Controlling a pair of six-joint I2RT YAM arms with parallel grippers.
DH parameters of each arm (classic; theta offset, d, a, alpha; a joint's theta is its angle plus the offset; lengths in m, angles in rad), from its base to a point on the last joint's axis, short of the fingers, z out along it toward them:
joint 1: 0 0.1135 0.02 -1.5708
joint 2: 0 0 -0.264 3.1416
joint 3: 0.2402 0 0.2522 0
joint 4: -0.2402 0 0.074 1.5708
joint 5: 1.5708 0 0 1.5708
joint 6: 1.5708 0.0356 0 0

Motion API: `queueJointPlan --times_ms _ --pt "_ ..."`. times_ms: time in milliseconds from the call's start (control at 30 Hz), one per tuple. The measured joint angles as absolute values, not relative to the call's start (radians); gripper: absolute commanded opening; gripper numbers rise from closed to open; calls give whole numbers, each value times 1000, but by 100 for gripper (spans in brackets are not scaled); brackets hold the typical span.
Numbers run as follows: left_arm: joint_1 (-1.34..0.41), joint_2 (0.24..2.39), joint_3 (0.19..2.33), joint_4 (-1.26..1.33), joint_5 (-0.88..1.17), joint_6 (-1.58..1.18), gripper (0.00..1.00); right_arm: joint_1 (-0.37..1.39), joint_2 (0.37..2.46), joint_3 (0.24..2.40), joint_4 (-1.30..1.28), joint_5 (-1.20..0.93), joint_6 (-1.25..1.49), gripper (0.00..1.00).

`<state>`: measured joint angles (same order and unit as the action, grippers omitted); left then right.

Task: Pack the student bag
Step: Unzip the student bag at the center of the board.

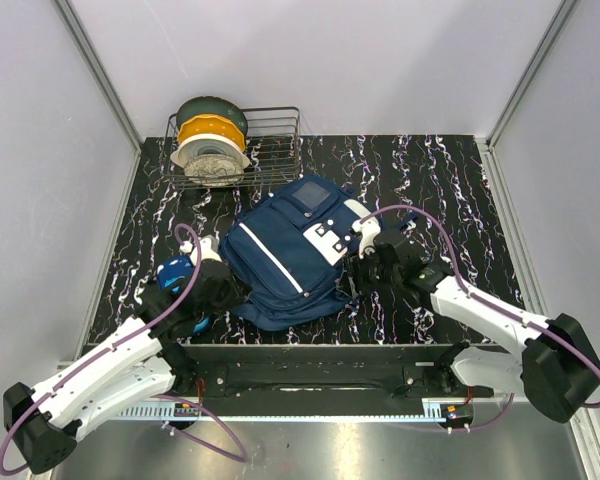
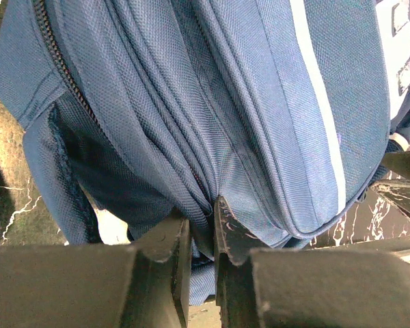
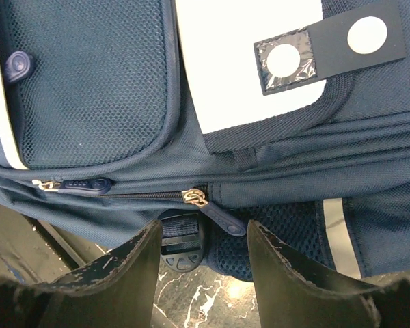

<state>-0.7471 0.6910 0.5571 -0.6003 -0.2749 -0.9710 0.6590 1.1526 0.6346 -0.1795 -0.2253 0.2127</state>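
Observation:
The student bag (image 1: 280, 258), a navy backpack with white patches and a grey pocket panel, lies flat in the middle of the marbled table. At its near left edge my left gripper (image 1: 223, 291) is shut on a fold of the bag's fabric (image 2: 202, 225), which is pinched between the jaws. At the bag's right side my right gripper (image 1: 359, 270) stands open. In the right wrist view a gold zipper slider (image 3: 195, 197) with a navy pull tab (image 3: 225, 222) hangs between the open fingertips (image 3: 145, 239), untouched. The zipper looks closed.
A wire basket (image 1: 278, 150) at the back left holds green, orange and white dishes (image 1: 210, 145). A blue object (image 1: 174, 272) lies by the left arm. A black strap buckle (image 3: 181, 247) rests on the table under the bag's edge.

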Motion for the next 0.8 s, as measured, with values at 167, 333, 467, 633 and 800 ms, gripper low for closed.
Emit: queueJointPlan --times_ms 167,333,467,633,800 --pt "-745 696 557 -599 -274 -968 0 659 1208 643 -154 -194 200 51" --pt "-739 696 557 -599 -273 -965 0 659 1288 664 -142 -205 191 49" --pt "-734 696 557 -599 -273 -963 0 659 1305 664 -125 -230 190 18" --pt "-728 696 557 -598 -273 -959 0 656 1295 659 -111 -250 208 0" --pt "-726 696 557 -597 -273 -957 0 653 1248 653 -113 -265 233 0"
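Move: The zipper pull sits just under the right hand's open fingers, about 1 cm ahead, 1 cm left and 2–3 cm lower. The white flap lies some 9 cm ahead and 5 cm left of that hand; a second zipper pull is about 3 cm back and 7 cm left; the black buckle hangs roughly 2 cm back, 1 cm left and 5 cm down. From the left hand, the zipper pull is around 20 cm right and 3 cm ahead. Right fingers pinch the zipper pull just below its metal slider: the open hand sinks about 3 cm onto it, edging a centimetre or so forward and left, shuts almost fully, then rises some 2 cm with its grip kept. The left hand stays put, still pinching the folded edge of the bag. ##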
